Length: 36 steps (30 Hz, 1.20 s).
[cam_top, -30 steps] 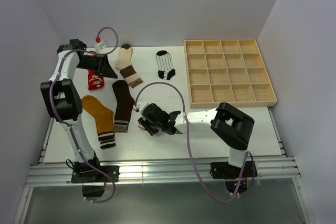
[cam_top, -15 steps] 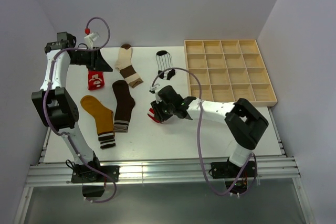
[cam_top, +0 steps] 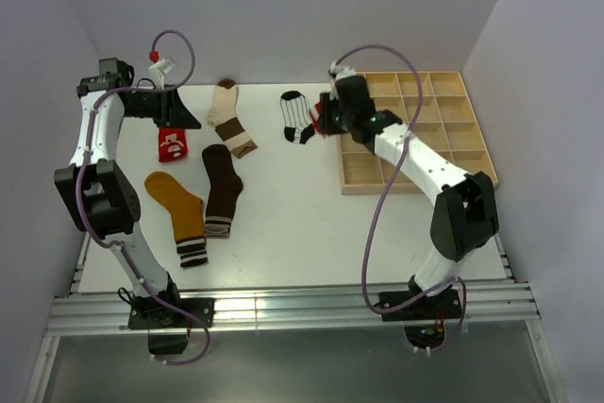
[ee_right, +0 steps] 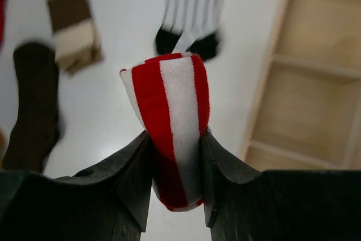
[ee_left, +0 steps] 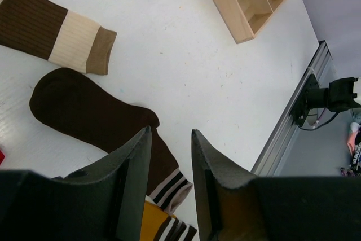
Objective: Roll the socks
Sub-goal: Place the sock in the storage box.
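Note:
My right gripper [cam_top: 326, 120] [ee_right: 176, 132] is shut on a rolled red-white striped sock [ee_right: 169, 111], held above the table just left of the wooden tray. Beneath it lies the white sock with black stripes [cam_top: 298, 117] [ee_right: 192, 4]. Flat on the table are the cream-and-brown sock [cam_top: 229, 115], the dark brown sock [cam_top: 225, 186] [ee_left: 84, 111], the mustard sock [cam_top: 179, 209] and the red patterned sock [cam_top: 171, 143]. My left gripper [cam_top: 189, 118] [ee_left: 170, 131] hangs open and empty at the back left, over the red patterned sock.
A wooden tray [cam_top: 415, 129] [ee_right: 316, 111] of square compartments sits at the back right. The table's metal rail [ee_left: 293, 122] runs along the near edge. Walls close in the back and both sides.
The right arm has carried the striped roll from the front middle of the table to the back, beside the tray's left edge. The left arm lifted slightly, then held still.

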Each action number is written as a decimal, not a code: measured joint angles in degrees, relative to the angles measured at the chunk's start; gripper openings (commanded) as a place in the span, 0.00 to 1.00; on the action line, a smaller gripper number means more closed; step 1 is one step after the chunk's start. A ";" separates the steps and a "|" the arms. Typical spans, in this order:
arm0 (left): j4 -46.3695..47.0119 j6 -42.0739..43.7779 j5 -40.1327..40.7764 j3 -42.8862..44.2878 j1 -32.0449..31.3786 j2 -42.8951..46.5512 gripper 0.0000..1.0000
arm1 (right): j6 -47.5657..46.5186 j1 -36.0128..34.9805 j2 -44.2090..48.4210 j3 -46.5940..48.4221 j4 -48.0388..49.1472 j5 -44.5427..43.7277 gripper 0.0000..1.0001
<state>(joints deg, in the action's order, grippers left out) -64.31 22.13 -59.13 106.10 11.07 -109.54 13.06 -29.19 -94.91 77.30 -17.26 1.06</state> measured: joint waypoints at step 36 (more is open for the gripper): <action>3.52 -0.31 3.52 -5.05 0.11 5.55 0.39 | -15.54 9.14 -44.83 46.60 -13.68 -40.89 0.00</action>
<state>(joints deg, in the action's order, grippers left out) -60.80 21.82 -55.61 101.06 11.18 -103.98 -2.48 -20.05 -139.74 123.90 -30.94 -39.83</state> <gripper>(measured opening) 0.387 0.409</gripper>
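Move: The right hand holds the rolled red-and-white sock. The storage box's far-left compartment, at the far end of its left column, lies about 16 cm ahead of that hand, 12 cm to its right and 16 cm below; the box's middle is 5 cm ahead and 25 cm right. The striped black-and-white sock lies 10 cm ahead and 4 cm left, 18 cm down. From the left hand, that compartment is 16 cm ahead, 34 cm right and 21 cm below. The right hand carries the rolled sock forward about 18 cm and to the right about 15 cm in a quick arc, rising some 5 cm at first and then sinking to about 9 cm below its starting height, to come over the far part of the box's left column. On the way the wrist rolls its left side down some 40 degrees and swings clockwise about 30 so the fingers point forward, right and down; the sideways travel dies out near the end while the hand goes on sinking, the fingers keeping their hold throughout. ##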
